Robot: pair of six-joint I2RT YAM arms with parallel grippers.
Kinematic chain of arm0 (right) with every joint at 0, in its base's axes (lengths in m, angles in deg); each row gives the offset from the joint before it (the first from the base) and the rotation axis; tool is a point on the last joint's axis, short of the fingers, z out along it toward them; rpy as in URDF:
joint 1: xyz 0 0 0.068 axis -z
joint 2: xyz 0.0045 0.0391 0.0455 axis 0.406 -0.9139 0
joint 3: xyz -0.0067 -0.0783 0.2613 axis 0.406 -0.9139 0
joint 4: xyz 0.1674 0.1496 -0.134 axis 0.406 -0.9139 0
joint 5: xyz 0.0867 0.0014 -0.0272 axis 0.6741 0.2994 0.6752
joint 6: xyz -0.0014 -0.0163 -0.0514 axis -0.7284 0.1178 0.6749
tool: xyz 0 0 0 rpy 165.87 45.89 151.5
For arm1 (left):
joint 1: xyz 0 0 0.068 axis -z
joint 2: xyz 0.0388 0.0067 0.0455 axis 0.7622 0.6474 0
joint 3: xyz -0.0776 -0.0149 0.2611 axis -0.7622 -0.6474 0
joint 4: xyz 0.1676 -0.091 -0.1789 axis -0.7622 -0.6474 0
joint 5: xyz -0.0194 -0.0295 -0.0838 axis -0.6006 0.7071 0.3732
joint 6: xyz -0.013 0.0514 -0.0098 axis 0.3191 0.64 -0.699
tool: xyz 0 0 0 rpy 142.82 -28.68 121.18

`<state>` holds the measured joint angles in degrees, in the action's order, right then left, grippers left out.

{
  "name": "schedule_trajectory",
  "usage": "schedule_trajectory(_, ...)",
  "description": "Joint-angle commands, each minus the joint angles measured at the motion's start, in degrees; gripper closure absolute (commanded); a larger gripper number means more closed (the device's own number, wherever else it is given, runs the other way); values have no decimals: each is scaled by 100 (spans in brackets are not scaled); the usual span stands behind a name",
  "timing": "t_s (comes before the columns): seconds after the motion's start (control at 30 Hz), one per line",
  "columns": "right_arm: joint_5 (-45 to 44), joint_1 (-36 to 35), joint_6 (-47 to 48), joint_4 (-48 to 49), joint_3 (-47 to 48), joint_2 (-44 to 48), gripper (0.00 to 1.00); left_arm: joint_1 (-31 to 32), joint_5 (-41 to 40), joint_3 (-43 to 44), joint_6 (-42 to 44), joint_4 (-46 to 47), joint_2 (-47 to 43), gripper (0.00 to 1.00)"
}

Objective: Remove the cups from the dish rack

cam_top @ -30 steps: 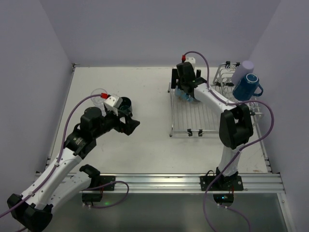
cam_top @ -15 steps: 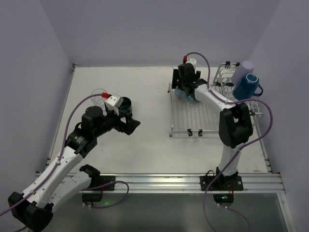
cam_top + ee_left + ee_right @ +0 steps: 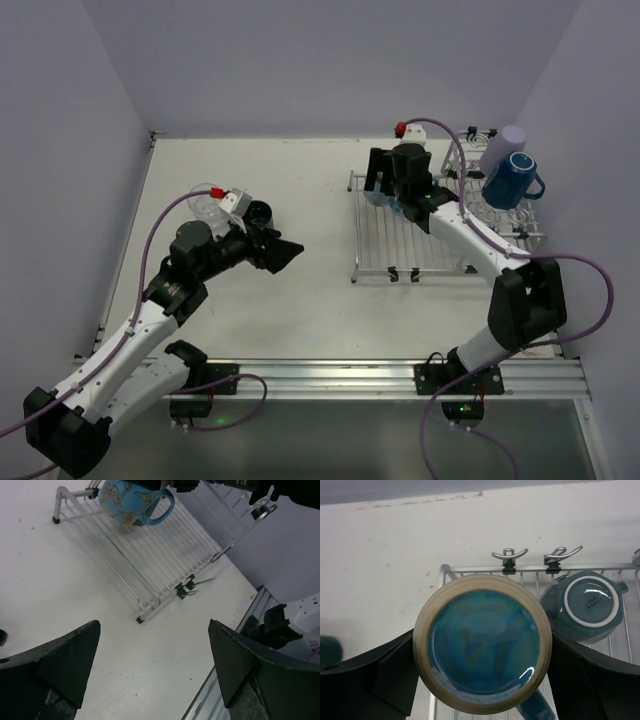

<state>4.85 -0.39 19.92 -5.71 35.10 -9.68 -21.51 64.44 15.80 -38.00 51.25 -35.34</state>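
Note:
My right gripper [image 3: 386, 186] is shut on the light blue mug [image 3: 482, 645], held bottom-up over the far left corner of the dish rack [image 3: 400, 240]. The mug also shows in the left wrist view [image 3: 132, 502], above the rack's bars [image 3: 150, 565]. A dark teal mug [image 3: 585, 605] stands upside down on the rack beside it. The lavender tumbler [image 3: 505, 148] and dark blue mug [image 3: 512, 180] sit on the basket section. Another dark teal mug [image 3: 260, 212] and the clear glass [image 3: 205, 205] stand on the table by my left gripper [image 3: 282, 252], which is open and empty.
Two wire hooks [image 3: 509, 555] stick out from the rack's far edge. Black clips [image 3: 184, 590] sit on its near edge. The metal rail [image 3: 400, 378] runs along the table's front edge. Walls close in the table on three sides.
My right arm has swung its elbow out to the right, still gripping the light blue mug over the rack's far left corner. My left gripper has moved slightly to the right.

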Motion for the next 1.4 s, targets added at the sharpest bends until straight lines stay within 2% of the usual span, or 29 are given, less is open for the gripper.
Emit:
schedule_trajectory(0.0,660,-123,-251,1176,-127,1044,64,-37,452,-413,-1064,1777,144,9)
schedule_trajectory(0.1,1328,-264,-778,1430,-628,1633,66,-28,584,-598,-1513,2360,503,11)
schedule_trajectory(0.13,1514,-308,-1084,1510,-899,1775,66,-19,637,-685,-1610,2815,600,12)
schedule_trajectory(0.23,2244,-580,-1655,1862,-1383,2267,65,-19,935,-827,-2137,3775,1048,22)
schedule_trajectory(0.3,2543,-704,-2138,2316,-1665,2574,65,-2,1112,-792,-2357,4110,1356,23)
schedule_trajectory(0.43,3245,-748,-2790,2986,-2350,2883,65,16,1007,-792,-2402,4216,1498,24)
schedule_trajectory(0.57,3747,-827,-3274,3523,-2659,2788,65,51,893,-809,-2402,4348,1568,25)
schedule_trajectory(0.73,3810,-915,-3775,4296,-3115,2726,66,86,936,-818,-2490,4506,1665,28)
schedule_trajectory(0.83,3705,-915,-3908,4596,-3309,2717,66,104,980,-809,-2498,4472,1630,33)
schedule_trajectory(0.97,3161,-915,-3689,4324,-3354,2954,66,104,928,-757,-2139,3911,1227,33)
schedule_trajectory(1.1,2808,-915,-3557,4165,-3371,3226,67,104,499,-686,-1726,2779,664,30)
schedule_trajectory(1.2,2904,-924,-3583,4227,-3407,3402,67,104,129,-808,-1786,2224,435,30)
schedule_trajectory(1.27,3062,-924,-3670,4323,-3477,3437,67,104,197,-897,-1944,2256,486,31)
schedule_trajectory(1.37,3220,-924,-3829,4552,-3547,3377,67,104,505,-1090,-2199,2800,618,32)
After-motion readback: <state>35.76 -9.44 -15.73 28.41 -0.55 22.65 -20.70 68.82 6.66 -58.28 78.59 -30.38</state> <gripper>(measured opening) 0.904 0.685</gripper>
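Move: The right hand already holds the butterfly mug; the left gripper waiting for it is some 21 cm back, 25 cm left and about 6 cm higher. The grey mug in the rack stands about 8 cm to the right hand's right, 3 cm farther out and 11 cm below. From the left hand the butterfly mug is about 22 cm ahead, 25 cm right and 8 cm down; the green mug stands 15 cm ahead, 7 cm left, 20 cm below. Keep the right fingers' hold and swing the butterfly mug back about 18 cm and left some 11 cm towards the left gripper, rising overall with a dip midway, rolling the hand's left side up and turning it counter-clockwise. Edge the left gripper right about 5 cm, then 2 cm back, sinking its left side some 20 degrees and narrowing its open fingers partway, without gripping. ##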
